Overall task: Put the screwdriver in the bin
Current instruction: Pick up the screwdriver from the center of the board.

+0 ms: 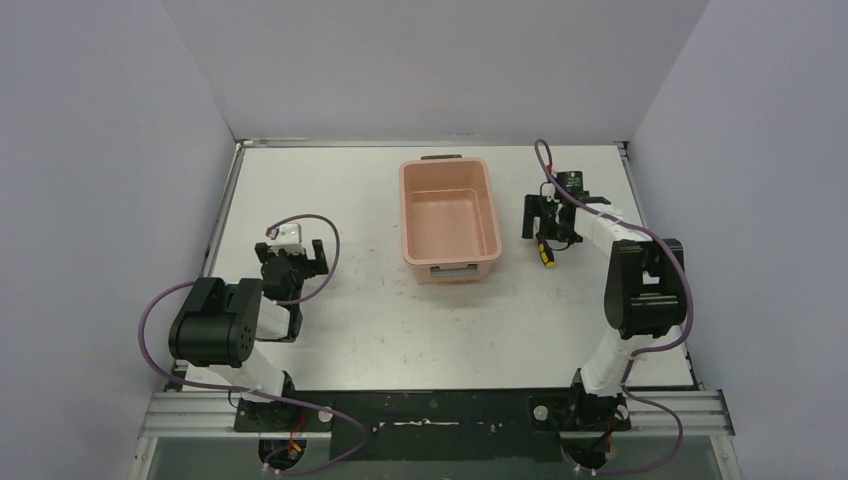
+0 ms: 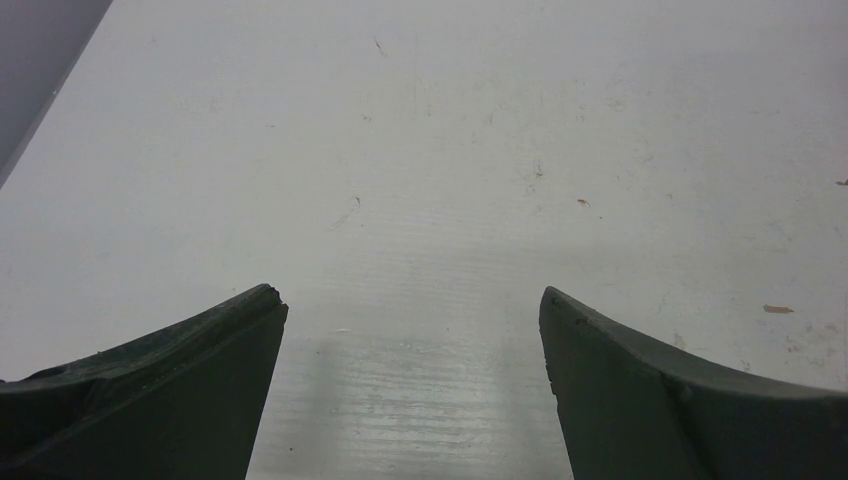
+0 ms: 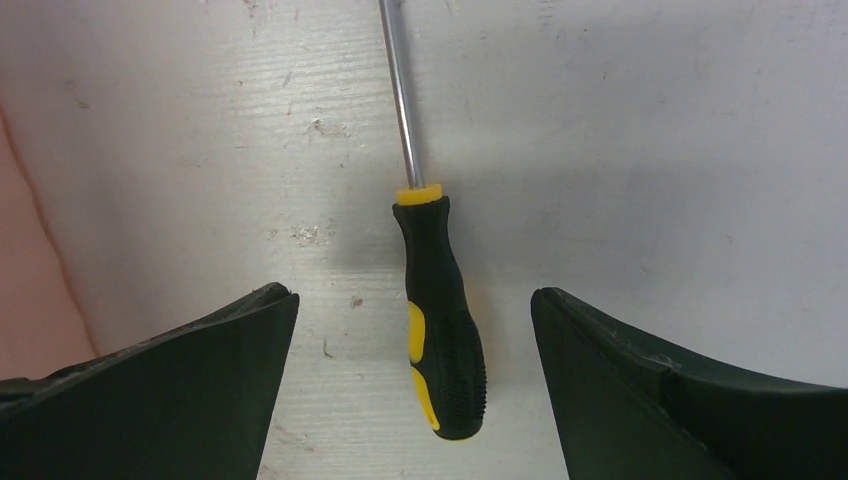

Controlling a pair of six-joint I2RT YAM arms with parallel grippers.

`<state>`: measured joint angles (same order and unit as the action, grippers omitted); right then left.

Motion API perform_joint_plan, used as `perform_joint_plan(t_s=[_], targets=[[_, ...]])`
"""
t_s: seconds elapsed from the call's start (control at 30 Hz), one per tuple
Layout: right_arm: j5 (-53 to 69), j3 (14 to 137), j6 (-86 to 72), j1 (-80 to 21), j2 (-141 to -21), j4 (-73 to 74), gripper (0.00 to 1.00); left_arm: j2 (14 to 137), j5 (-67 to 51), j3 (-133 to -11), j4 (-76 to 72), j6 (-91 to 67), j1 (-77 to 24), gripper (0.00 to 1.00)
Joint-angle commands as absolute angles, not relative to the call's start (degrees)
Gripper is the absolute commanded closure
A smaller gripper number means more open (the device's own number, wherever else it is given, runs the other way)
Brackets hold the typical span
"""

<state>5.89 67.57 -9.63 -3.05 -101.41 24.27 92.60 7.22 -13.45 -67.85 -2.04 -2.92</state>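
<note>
The screwdriver (image 3: 438, 320) lies flat on the white table, its black-and-yellow handle toward the camera and its thin metal shaft (image 3: 400, 90) running away. My right gripper (image 3: 412, 300) is low over it and open, one finger on each side of the handle with table showing in both gaps. From above, the handle end (image 1: 546, 259) peeks out below the right gripper (image 1: 549, 222), just right of the salmon-pink bin (image 1: 449, 215). A sliver of the bin (image 3: 25, 300) shows at the left edge of the right wrist view. My left gripper (image 2: 412, 300) is open over bare table.
The left arm (image 1: 290, 258) rests folded at the table's left side, well clear of the bin. Grey enclosure walls stand behind and on both sides of the table. A metal rail runs along the near edge by the arm bases.
</note>
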Motion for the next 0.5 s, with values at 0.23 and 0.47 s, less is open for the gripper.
perform_joint_plan(t_s=[0.23,0.47], targets=[[7.9,68.0,-9.1,-2.4,-106.6,21.3,0.21,92.2,6.9,-14.5,-69.5,-1.5,-3.0,0.03],[7.9,68.3,-8.8,-2.4,-107.9,21.7,0.54,92.2,6.9,-14.5,-69.6,-1.5,-3.0,0.03]])
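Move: The screwdriver lies about 4 cm below the right hand, its middle some 3 cm ahead and level sideways; its handle runs back between the open fingers, and its shaft points forward, a little to the left. The bin's middle is roughly 18 cm to the hand's left, 3 cm farther out and at about its height. From the left hand, the screwdriver lies some 47 cm to the right, 4 cm ahead and 4 cm below. The right hand sinks about 3 cm almost straight down over the screwdriver's handle, slowing to a stop low at the board with the wrist keeping its slant, so the fingertips come down on either side of the handle just behind the yellow collar. The fingers, nearly wide open at first, draw in as it goes down and fastest once it has stopped, to about half open, the right finger ending close beside the handle and a gap still left at the left one. ##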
